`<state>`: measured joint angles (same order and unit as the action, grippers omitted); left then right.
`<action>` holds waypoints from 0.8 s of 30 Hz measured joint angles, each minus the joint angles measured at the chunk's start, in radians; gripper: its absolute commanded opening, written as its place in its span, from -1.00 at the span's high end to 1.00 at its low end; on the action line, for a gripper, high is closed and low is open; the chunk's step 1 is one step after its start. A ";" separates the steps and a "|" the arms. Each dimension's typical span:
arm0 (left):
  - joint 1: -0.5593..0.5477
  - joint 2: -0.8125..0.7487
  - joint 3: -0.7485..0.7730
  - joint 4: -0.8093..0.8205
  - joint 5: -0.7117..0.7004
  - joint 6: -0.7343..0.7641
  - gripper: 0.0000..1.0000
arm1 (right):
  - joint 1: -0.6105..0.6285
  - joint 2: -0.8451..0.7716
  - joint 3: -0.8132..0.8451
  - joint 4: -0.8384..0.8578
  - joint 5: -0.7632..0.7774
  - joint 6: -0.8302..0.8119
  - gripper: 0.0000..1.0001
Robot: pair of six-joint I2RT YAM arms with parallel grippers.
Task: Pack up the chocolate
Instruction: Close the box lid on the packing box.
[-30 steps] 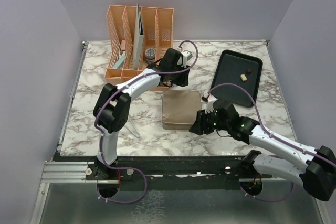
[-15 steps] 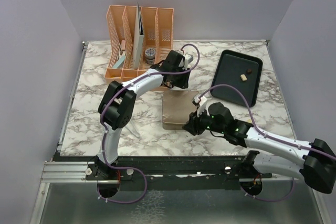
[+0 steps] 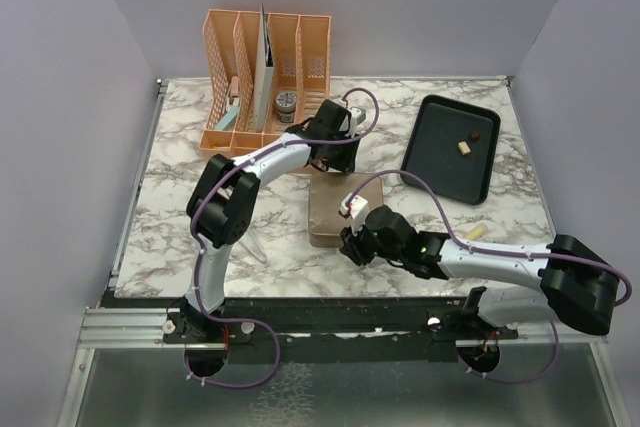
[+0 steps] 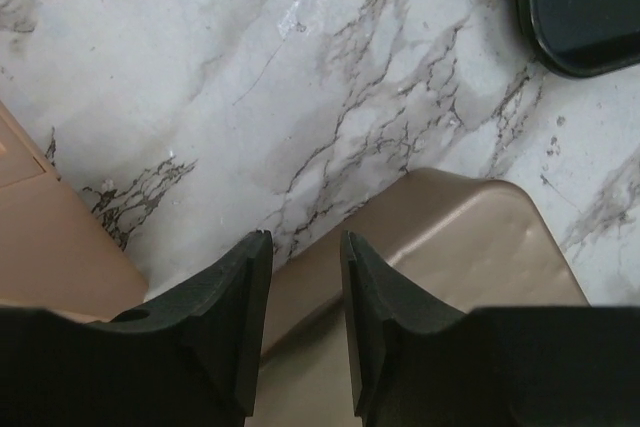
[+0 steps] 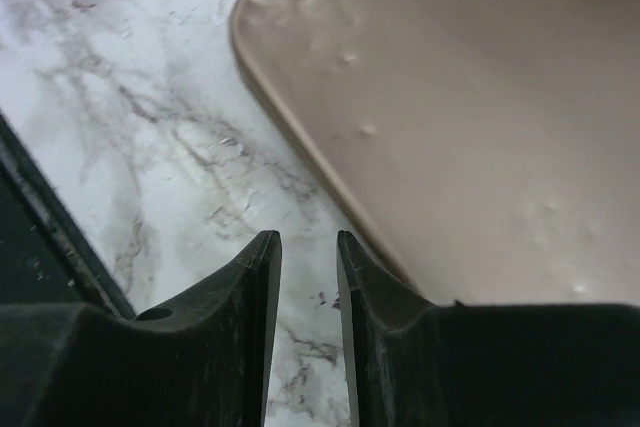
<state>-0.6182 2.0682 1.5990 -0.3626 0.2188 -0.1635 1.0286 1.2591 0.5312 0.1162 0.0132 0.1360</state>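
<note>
The square gold tin (image 3: 328, 209) lies with its lid on at the table's middle. My left gripper (image 3: 330, 165) hangs over its far edge, jaws a narrow gap apart; in the left wrist view the tin's rim (image 4: 450, 247) runs under the left gripper (image 4: 305, 247). At the tin's near edge my right gripper (image 3: 349, 244) is low, and the right wrist view shows that right gripper (image 5: 308, 239) narrowly open over bare marble just left of the tin (image 5: 480, 97). Two chocolate pieces, one dark (image 3: 475, 134) and one cream (image 3: 463, 148), lie on the black tray (image 3: 440, 162).
An orange file rack (image 3: 265, 67) stands at the back left with a small round jar (image 3: 286, 102) in one of its slots. A small cream piece (image 3: 475, 234) lies on the marble near the right forearm. The tray's corner (image 4: 580, 7) shows in the left wrist view.
My right arm has swung left, carrying its gripper from the tin's right side to its near edge, jaws narrowing. The left gripper has barely moved.
</note>
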 measured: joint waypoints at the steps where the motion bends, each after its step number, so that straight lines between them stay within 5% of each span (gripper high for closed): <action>1: 0.000 -0.002 -0.008 0.000 -0.001 -0.002 0.21 | 0.000 0.006 0.004 0.004 0.025 -0.005 0.36; 11: -0.027 -0.098 -0.158 0.112 -0.075 -0.063 0.24 | 0.013 0.006 0.003 0.016 0.080 -0.002 0.32; 24: -0.052 -0.110 -0.154 0.075 -0.075 -0.076 0.14 | 0.010 -0.195 -0.043 0.009 0.056 0.027 -0.24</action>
<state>-0.6701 1.9579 1.4448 -0.2874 0.1440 -0.2390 1.0386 1.0645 0.4881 0.1249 0.0689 0.1631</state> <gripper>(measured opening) 0.424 0.584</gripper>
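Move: The box lid's middle lies about 9 cm back and 1 cm left of the left hand, a couple of cm below it; that hand is at the far edge. From the right hand, at the near edge, it lies some 10 cm ahead, 1 cm left and about 1 cm lower. From the left hand, the orange organiser is about 13 cm ahead and 19 cm left, the dark tray 5 cm ahead and 24 cm right. Nudge the right gripper about 1 cm forward at the lid's near edge, hold briefly, then lift it straight up clear of the box by some 4.5 cm, spreading the fingers and rolling the hand's left side up slightly. Meanwhile draw the left gripper back about 3 cm from the far edge in over the lid, dipping slightly at first, fingers kept part open. ##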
